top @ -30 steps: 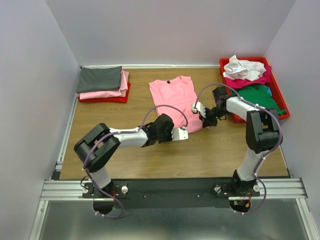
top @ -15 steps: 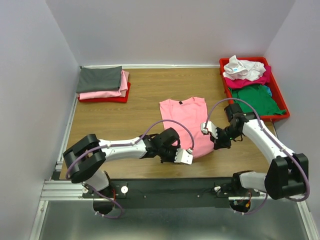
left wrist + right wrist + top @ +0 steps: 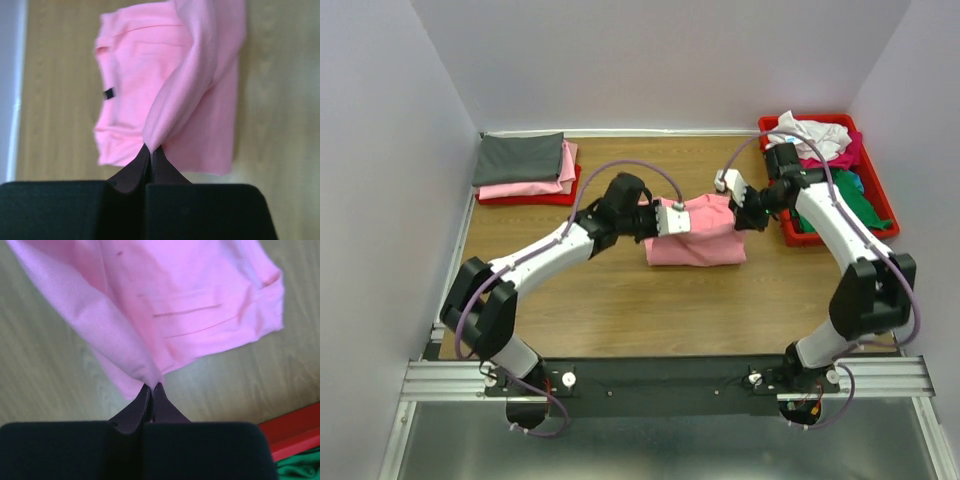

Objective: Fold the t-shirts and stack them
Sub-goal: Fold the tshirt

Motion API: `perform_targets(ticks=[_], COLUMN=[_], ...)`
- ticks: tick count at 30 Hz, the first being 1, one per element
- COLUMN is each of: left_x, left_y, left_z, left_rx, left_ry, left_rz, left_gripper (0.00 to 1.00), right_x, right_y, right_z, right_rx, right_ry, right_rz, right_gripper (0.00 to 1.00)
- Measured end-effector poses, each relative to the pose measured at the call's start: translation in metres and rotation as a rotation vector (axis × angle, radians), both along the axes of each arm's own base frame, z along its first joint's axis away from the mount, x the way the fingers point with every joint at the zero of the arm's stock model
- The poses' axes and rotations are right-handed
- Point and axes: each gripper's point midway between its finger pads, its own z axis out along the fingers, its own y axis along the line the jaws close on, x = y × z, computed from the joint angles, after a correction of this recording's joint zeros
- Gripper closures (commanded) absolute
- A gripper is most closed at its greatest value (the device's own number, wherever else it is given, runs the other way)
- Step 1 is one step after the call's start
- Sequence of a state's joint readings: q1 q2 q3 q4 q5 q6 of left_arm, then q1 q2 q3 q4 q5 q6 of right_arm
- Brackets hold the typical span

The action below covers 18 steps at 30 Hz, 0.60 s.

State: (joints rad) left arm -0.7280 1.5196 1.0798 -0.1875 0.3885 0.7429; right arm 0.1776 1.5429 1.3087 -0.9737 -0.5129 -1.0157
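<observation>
The light pink t-shirt [image 3: 700, 245] lies doubled over at the table's middle, its upper layer held up at both corners. My left gripper [image 3: 676, 215] is shut on the left corner, and in the left wrist view the cloth [image 3: 165, 90] rises in a ridge from the gripper [image 3: 151, 149], with the dark neck tag [image 3: 108, 93] beyond. My right gripper [image 3: 726, 192] is shut on the right corner; the pink fabric [image 3: 175, 300] hangs from the gripper [image 3: 151, 387]. Folded dark grey and pink t-shirts [image 3: 525, 165] are stacked at the back left.
A red tray [image 3: 885, 230] at the back right holds loose white [image 3: 810, 135], magenta [image 3: 840, 158] and green [image 3: 850, 195] tees; its rim [image 3: 295, 432] is close to my right gripper. A folded red garment [image 3: 570, 192] sits under the folded stack. Walls enclose the table on three sides.
Both grippers have swung from the table's near part toward the back, carrying the shirt's edge up and over so the shirt is now doubled. Both stayed shut on the cloth.
</observation>
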Motion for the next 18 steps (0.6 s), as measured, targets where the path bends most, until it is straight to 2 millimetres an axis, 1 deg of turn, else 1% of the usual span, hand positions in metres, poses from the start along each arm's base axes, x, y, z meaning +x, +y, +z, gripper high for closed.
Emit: perform_targets(ticks=[1, 2, 3, 5, 6, 7, 9, 12, 13, 15, 18], left_x=[0.017, 0.036, 0.051, 0.077, 0.093, 0.1, 0.121, 0.139, 0.144, 0.152, 0.162], left_y=[0.003, 0.005, 0.006, 0.011, 0.013, 0.014, 0.018, 0.023, 0.024, 0.025, 0.024], left_z=[0.007, 0.015, 0.015, 0.013, 0.006, 0.002, -0.016, -0.04, -0.045, -0.056, -0.061], left_rx=[-0.012, -0.027, -0.031, -0.033, -0.029, -0.025, -0.009, 0.012, 0.015, 0.022, 0.021], left_ry=[-0.021, -0.046, -0.054, -0.059, -0.053, -0.048, -0.024, 0.011, 0.02, 0.036, 0.04], left_rz=[0.026, 0.047, 0.069, 0.105, 0.127, 0.136, 0.163, 0.194, 0.201, 0.216, 0.229], left_gripper=[1.0, 1.0, 1.0, 1.0, 1.0, 1.0, 1.0, 1.0, 1.0, 1.0, 1.0], right_x=[0.017, 0.026, 0.042, 0.065, 0.08, 0.089, 0.113, 0.135, 0.143, 0.16, 0.18], right_y=[0.003, 0.005, 0.007, 0.012, 0.014, 0.015, 0.017, 0.017, 0.016, 0.015, 0.013], right_z=[0.001, 0.001, -0.001, -0.011, -0.017, -0.023, -0.04, -0.058, -0.06, -0.063, -0.061], right_rx=[0.009, 0.011, 0.02, 0.031, 0.032, 0.033, 0.035, 0.028, 0.026, 0.022, 0.022], right_ry=[-0.014, -0.017, -0.032, -0.022, -0.021, -0.016, -0.014, -0.014, -0.02, -0.045, -0.085], right_rz=[-0.024, -0.035, -0.055, -0.094, -0.119, -0.136, -0.185, -0.246, -0.27, -0.306, -0.355], right_gripper=[1.0, 1.0, 0.99, 1.0, 1.0, 0.99, 1.0, 1.0, 0.99, 1.0, 1.0])
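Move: I hold the pink t-shirt's near edge up in both hands, some 13 cm above the table. Its far collar edge lies about 20 cm ahead and 9 cm right of my left hand, and about 19 cm ahead and 9 cm left of my right. From my right hand, the red bin is some 20 cm ahead and 23 cm right; from my left, the folded stack is about 27 cm ahead and 33 cm left. I swing the pinched edge forward over the rest of the t-shirt towards the collar, both hands together, my left about 16 cm and my right 18 cm. They go nearly level at first, then sink about 6 cm and slow. Fingers stay shut on the cloth while my left hand turns a little counter-clockwise and my right some 20 degrees clockwise. ##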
